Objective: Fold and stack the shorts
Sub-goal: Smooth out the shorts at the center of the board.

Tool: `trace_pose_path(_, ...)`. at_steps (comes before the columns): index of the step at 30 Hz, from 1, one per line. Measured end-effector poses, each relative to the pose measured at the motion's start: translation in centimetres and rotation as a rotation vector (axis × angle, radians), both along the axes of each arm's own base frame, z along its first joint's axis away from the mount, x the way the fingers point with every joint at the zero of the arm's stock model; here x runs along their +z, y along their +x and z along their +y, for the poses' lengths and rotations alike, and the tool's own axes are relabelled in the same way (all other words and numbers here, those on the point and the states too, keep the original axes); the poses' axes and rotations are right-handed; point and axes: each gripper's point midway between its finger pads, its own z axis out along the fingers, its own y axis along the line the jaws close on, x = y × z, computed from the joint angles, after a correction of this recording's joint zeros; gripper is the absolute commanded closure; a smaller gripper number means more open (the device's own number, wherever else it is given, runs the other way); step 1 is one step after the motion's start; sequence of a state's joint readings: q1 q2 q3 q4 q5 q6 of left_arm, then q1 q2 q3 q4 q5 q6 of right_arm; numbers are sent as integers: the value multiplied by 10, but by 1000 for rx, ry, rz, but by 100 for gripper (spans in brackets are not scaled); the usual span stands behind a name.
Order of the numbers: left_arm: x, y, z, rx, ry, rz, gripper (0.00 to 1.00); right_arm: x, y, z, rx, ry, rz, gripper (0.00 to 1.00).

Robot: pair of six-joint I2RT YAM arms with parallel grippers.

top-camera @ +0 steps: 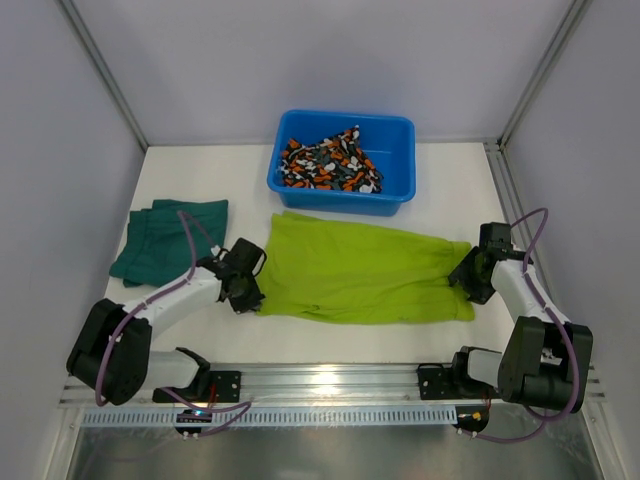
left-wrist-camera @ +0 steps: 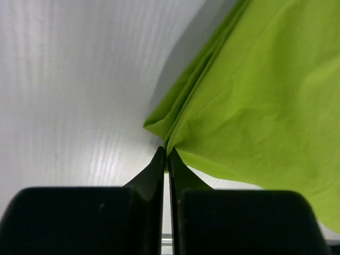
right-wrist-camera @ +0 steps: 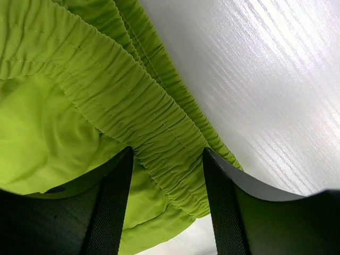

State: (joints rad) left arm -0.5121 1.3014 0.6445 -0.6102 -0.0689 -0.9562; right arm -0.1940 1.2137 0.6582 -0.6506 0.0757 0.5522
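Note:
The lime yellow-green shorts (top-camera: 360,268) lie spread flat across the middle of the table. My left gripper (top-camera: 252,293) is at their left edge. In the left wrist view it (left-wrist-camera: 166,151) is shut, with a corner of the lime cloth (left-wrist-camera: 255,95) pinched at its tips. My right gripper (top-camera: 468,275) is at the right end and stands open (right-wrist-camera: 166,154), its fingers either side of the gathered waistband (right-wrist-camera: 159,133). The dark teal-green shorts (top-camera: 165,235) lie folded at the left. The camouflage shorts (top-camera: 325,162) sit bunched in the blue tub.
The blue plastic tub (top-camera: 395,125) stands at the back centre, just behind the lime shorts. White walls enclose the table on the left, back and right. A metal rail (top-camera: 320,378) with both arm bases runs along the near edge.

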Motion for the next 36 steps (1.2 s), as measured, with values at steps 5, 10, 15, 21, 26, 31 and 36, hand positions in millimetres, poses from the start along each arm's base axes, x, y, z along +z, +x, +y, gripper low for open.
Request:
trace_pose_path(5,15,12,19,31,127,-23,100,-1,-1,-1,-1,-2,7,42)
trace_pose_path(10,18,13,27,38,176,-11,83,4,0,3,24,10,-15,42)
trace_pose_path(15,34,18,34,32,228,-19,61,35,10,16,110,43,-117,39)
trace_pose_path(21,99,81,0,6,147,-185,57,94,48,19,207,35,-272,39)
trace_pose_path(26,101,113,-31,-32,71,-210,58,70,72,15,237,49,-207,41)
trace_pose_path(31,35,121,-43,-66,110,-57,62,6,75,7,230,66,-7,44)
trace_pose_path(36,1,122,-40,-61,136,34,61,-8,81,2,211,60,44,43)
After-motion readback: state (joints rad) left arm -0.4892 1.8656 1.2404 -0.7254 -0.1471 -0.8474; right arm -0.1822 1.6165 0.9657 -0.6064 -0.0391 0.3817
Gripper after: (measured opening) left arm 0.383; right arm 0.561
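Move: The left hand pinches the lime shorts' near-left corner; the spot on their left side that it goes for lies about 12 cm ahead and 4 cm right, roughly at fingertip height. The dark green shorts' middle is some 16 cm ahead and 23 cm left of this hand, the blue bin's some 38 cm ahead and 23 cm right. The right hand, open on the waistband, goes for its farther part about 8 cm straight ahead, with the blue bin's middle some 34 cm ahead and 34 cm left. Left pulls its pinched corner some 3 cm left, opens; both then hop forward about 10 cm onto cloth. ##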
